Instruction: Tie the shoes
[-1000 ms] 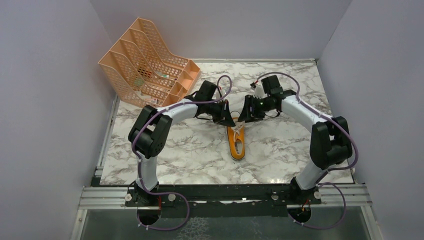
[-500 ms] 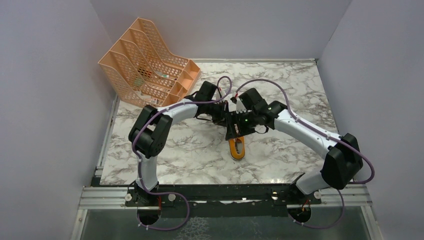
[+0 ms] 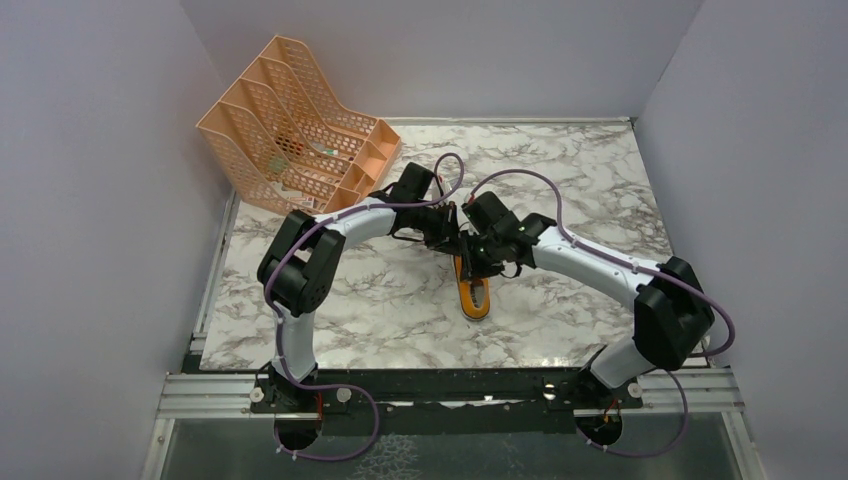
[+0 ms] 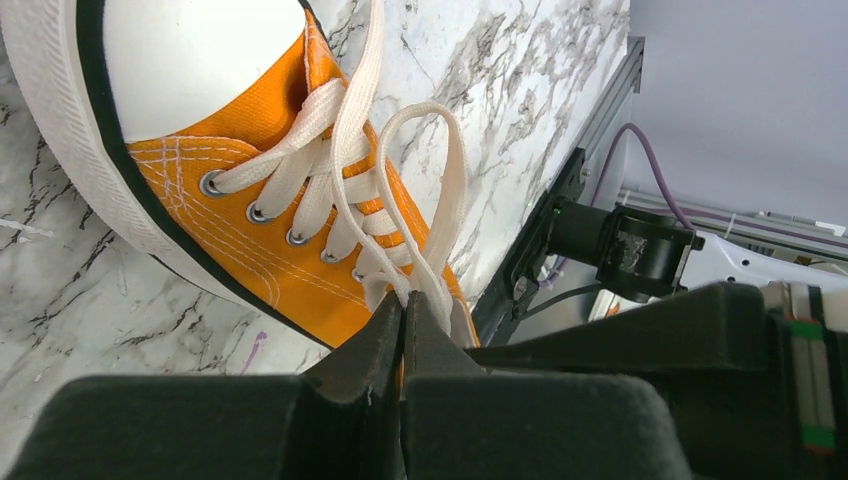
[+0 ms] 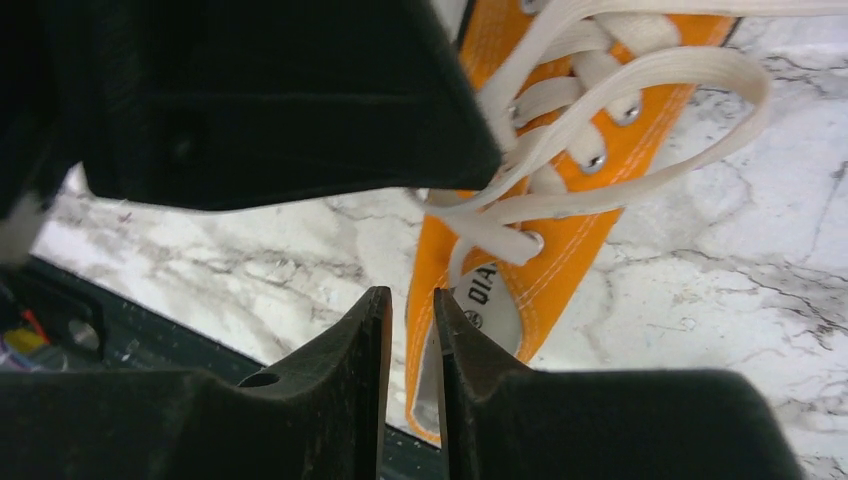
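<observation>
The orange sneaker (image 3: 474,296) lies mid-table, heel toward the arms, white toe cap at the far end. My left gripper (image 3: 455,245) is at the shoe's lace area. In the left wrist view it (image 4: 405,300) is shut on the base of a white lace loop (image 4: 455,170) that stands above the shoe (image 4: 230,200). My right gripper (image 3: 478,268) hovers just above the shoe's tongue, next to the left one. In the right wrist view it (image 5: 412,300) has its jaws a narrow gap apart with nothing between them, above the shoe's opening (image 5: 560,250). The left gripper's finger (image 5: 400,120) fills the upper left.
An orange mesh file rack (image 3: 290,120) stands at the back left of the marble table (image 3: 580,170). Grey walls close in the sides and back. A metal rail (image 3: 450,385) runs along the near edge.
My right arm has moved toward the near edge, just over the shoe, close beside the left gripper. The left gripper has stayed put, holding the lace.
</observation>
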Robot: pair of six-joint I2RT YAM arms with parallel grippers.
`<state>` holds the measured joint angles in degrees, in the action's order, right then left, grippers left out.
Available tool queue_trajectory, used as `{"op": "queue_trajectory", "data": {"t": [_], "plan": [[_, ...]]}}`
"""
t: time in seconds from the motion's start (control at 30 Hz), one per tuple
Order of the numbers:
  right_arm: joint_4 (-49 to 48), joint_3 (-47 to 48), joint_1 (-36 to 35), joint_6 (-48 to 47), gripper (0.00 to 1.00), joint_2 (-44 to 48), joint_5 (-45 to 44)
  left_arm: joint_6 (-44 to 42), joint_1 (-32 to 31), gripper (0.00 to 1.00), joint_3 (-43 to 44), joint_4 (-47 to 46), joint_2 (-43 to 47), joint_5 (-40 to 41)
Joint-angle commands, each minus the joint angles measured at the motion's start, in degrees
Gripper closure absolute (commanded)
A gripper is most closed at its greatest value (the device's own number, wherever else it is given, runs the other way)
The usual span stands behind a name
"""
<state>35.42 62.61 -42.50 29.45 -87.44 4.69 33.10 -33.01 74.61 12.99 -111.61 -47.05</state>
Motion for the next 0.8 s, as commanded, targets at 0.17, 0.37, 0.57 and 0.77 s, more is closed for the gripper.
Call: {"op": "queue_trajectory", "data": {"t": [0.17,0.37,0.57,0.77], "plan": [[-1.1,-0.1,-0.4,1.2,0.74,-2.2,-7.5,-1.1,0.0,1.0,1.6,0.6,0.3,-0.7],[-3.0,-0.4,-0.4,1.0,0.75,-4.2,-6.7,-0.9,0.0,1.0,1.7,0.6,0.2,-0.7],[-3.3,-0.5,-0.5,0.9,0.82,-4.4,-8.0,-0.7,0.0,1.0,1.6,0.6,0.4,-0.6],[10.4,5.2,-0.4,-1.7,0.99,-1.4,0.2,-0.8,0.0,1.0,1.1,0.7,0.9,-0.2]]}}
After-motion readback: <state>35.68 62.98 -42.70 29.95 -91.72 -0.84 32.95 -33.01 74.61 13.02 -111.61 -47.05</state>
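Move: The lace strand hanging below the loop at the shoe's throat lies about 1 cm ahead of the right fingertips, 1 cm to their right and 3 cm below. From the right hand, the left gripper's tips, already pinching lace, stand roughly 5 cm ahead and 2 cm left at about its height; the shoe opening lies some 3 cm back and 5 cm below. From the left hand, that strand is about 4 cm back, 1 cm right and 3 cm below. Lower the right gripper about 2.5 cm with its fingers part open, easing it a centimetre or so forward and to the right towards the lace strand beneath the loop. Once down, shut the fingers and pinch the strand between the tips, while the left gripper stays put and keeps its pinch on the lace. ##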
